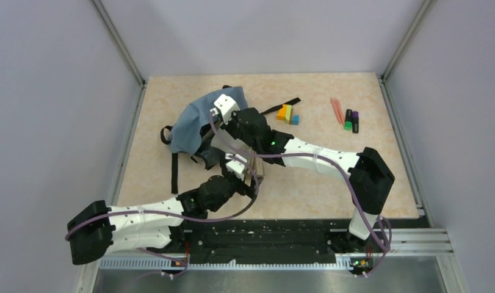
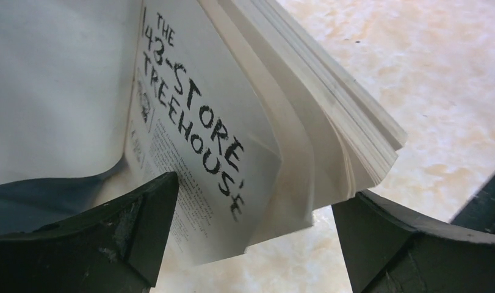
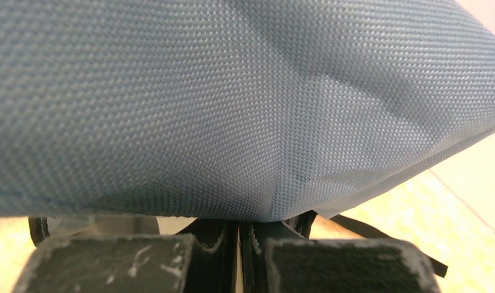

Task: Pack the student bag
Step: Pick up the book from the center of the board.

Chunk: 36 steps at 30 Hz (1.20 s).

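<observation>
The student bag (image 1: 193, 122), dusty-blue with black straps, lies crumpled at the back left of the table. My right gripper (image 1: 215, 115) reaches over it; in the right wrist view the bag's fabric (image 3: 232, 104) fills the frame. The right gripper (image 3: 238, 244) is shut on the bag's lower edge. A white paperback (image 1: 256, 168) sits in front of the bag. In the left wrist view the book (image 2: 202, 122) is fanned open with hand-lettered title text. My left gripper (image 2: 257, 201) stands open, its jaws wide on either side of the book's lower corner.
Coloured blocks (image 1: 287, 114) lie right of the bag. Orange pencils (image 1: 337, 111) and two highlighters (image 1: 351, 121) lie at the back right. A black strap (image 1: 174, 171) trails toward the front left. Metal rails and grey walls edge the table.
</observation>
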Available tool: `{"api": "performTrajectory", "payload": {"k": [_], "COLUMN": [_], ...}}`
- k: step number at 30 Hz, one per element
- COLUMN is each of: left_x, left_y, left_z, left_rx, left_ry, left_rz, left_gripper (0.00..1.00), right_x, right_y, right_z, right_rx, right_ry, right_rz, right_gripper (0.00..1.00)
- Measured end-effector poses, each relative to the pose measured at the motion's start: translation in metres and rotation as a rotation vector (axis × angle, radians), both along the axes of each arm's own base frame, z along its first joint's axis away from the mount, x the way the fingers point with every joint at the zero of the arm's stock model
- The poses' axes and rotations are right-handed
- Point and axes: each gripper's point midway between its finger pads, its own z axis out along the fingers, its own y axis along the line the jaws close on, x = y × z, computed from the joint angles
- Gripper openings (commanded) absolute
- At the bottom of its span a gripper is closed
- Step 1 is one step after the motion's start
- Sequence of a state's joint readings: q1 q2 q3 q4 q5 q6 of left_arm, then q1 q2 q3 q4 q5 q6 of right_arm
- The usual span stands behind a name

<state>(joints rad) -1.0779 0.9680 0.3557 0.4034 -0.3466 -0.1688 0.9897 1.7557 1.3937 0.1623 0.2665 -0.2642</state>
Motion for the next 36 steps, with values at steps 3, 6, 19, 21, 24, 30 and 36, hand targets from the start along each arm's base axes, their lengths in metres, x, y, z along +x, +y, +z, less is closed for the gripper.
{"api": "performTrajectory", "payload": {"k": [3,6,19,21,24,30,36], "left_x": [0.007,0.011,0.026,0.029,0.032,0.027,0.017], "left_y": [0.002,0.0,-0.003,0.001,0.005,0.017,0.034], "left_z": [-0.003,-0.001,-0.004,-0.001,0.003,0.012,0.03], "left_rx": [0.035,0.04,0.031,0.018,0.012,0.017,-0.033], "left_ry": [-0.024,-0.04,-0.071,-0.075,-0.084,-0.103,-0.115], "left_rz": [0.075,0.125,0.333,0.373,0.405,0.395,0.327], "left_gripper": [0.98,0.98,0.87,0.71,0.45,0.04,0.0], "right_x": [0.003,0.005,0.017,0.017,0.017,0.011,-0.016], "right_y": [-0.002,-0.005,-0.008,-0.008,-0.009,-0.01,-0.017], "right_z": [-0.002,-0.001,0.0,0.0,-0.002,-0.009,0.025], "right_rx": [-0.002,0.003,0.018,0.019,0.012,-0.012,0.034], "right_ry": [0.001,0.003,0.014,0.015,0.019,0.059,0.096], "right_rz": [-0.023,-0.049,-0.13,-0.133,-0.133,-0.102,0.009], "right_gripper": [0.0,0.0,0.0,0.0,0.0,0.42,0.83]}}
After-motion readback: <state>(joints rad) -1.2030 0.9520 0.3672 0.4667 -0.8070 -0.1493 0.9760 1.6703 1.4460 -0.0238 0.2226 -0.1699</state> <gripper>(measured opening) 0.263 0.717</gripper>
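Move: The treehouse book stands slanted and partly open, its near corner already between the left hand's open fingers; its middle is about 7 cm ahead, level sideways and some 3 cm higher. The blue bag lies roughly 15 cm left of that hand, 14 cm ahead and 5 cm below. From the right hand, the book's middle is about 8 cm back, 8 cm right and 8 cm down. Left hand eases forward 3 cm, turning counter-clockwise, pinches the book, then lifts it leftward; right hand opens, retreating. ##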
